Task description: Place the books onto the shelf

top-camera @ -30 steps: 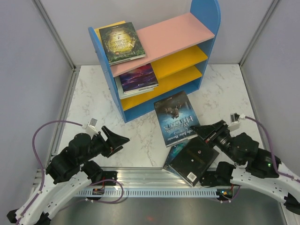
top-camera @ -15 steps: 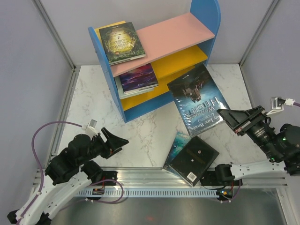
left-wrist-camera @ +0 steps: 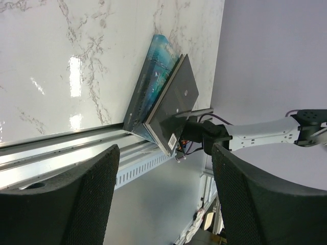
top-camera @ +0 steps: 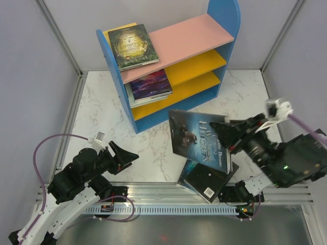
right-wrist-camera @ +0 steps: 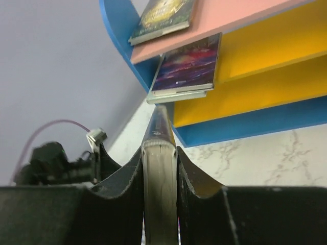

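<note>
The shelf [top-camera: 176, 38] stands at the back, with a dark green book [top-camera: 133, 47] on its pink top over a yellow book [top-camera: 118, 28]. A purple galaxy book [top-camera: 150, 85] lies on a stack on the upper yellow board. My right gripper [top-camera: 228, 137] is shut on a dark blue book [top-camera: 196, 138], held tilted in the air. Seen edge-on in the right wrist view, the dark blue book [right-wrist-camera: 159, 173] points toward the shelf [right-wrist-camera: 265, 46]. A black book [top-camera: 209, 179] lies on a teal book [top-camera: 190, 164] at the near edge. My left gripper [top-camera: 130, 154] is open and holds nothing.
A metal rail [top-camera: 153, 191] runs along the table's near edge under the black book [left-wrist-camera: 173, 104] and teal book [left-wrist-camera: 153, 76]. Grey walls close in both sides. The left arm [right-wrist-camera: 56, 158] shows low in the right wrist view.
My right gripper lifted the dark blue book off the table, swung it right, then brought it back left, tilted above the black book. The left arm barely moved.
</note>
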`<move>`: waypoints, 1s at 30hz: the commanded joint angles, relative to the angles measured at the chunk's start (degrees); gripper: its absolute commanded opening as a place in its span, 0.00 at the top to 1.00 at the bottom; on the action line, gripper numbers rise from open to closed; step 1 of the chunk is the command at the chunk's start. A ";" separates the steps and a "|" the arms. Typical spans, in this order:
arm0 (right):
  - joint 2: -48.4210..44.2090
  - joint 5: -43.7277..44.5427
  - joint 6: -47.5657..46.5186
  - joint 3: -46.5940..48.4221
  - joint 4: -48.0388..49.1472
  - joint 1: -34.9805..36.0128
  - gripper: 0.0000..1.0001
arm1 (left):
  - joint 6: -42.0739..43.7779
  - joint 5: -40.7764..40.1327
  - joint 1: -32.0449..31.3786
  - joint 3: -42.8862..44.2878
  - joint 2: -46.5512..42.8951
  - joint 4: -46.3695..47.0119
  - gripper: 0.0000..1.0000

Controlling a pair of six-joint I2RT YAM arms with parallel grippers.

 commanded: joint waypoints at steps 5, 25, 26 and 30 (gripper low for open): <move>11.94 21.58 -44.46 -2.98 24.00 0.63 1.00 | 2.86 0.76 0.06 2.40 0.01 -1.13 0.24; 3.17 23.55 -117.70 -40.35 94.72 -46.39 1.00 | 6.82 2.17 0.06 4.34 5.55 -1.13 0.25; 2.73 23.38 -116.90 -41.67 91.74 -46.57 1.00 | 7.00 2.34 0.06 4.51 5.63 -1.13 0.26; 1.06 23.38 -115.66 -48.61 89.44 -44.38 1.00 | 8.14 2.61 0.06 4.86 6.60 -1.31 0.26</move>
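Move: In front of the right hand, which already grips the dark-blue book, the shelf's front middle stands about 37 cm ahead and 12 cm left, some 27 cm lower. The purple book on its upper yellow board is some 35 cm ahead, 26 cm left and 23 cm down; the green book on the pink top about 44 ahead, 33 left, 8 down. From the left hand that shelf front is about 37 cm ahead and 20 cm right, 3 cm higher. Swinging the dark-blue book round in its unchanged grip, the right hand first goes about 10 cm left and slightly back, then turns back and sweeps forward and some 19 cm right, sinking to end about 11 cm lower and nearer the shelf front. The wrist rolls its left side down by roughly 70 degrees while the level fingers swing clockwise from forward-left to forward-right. ##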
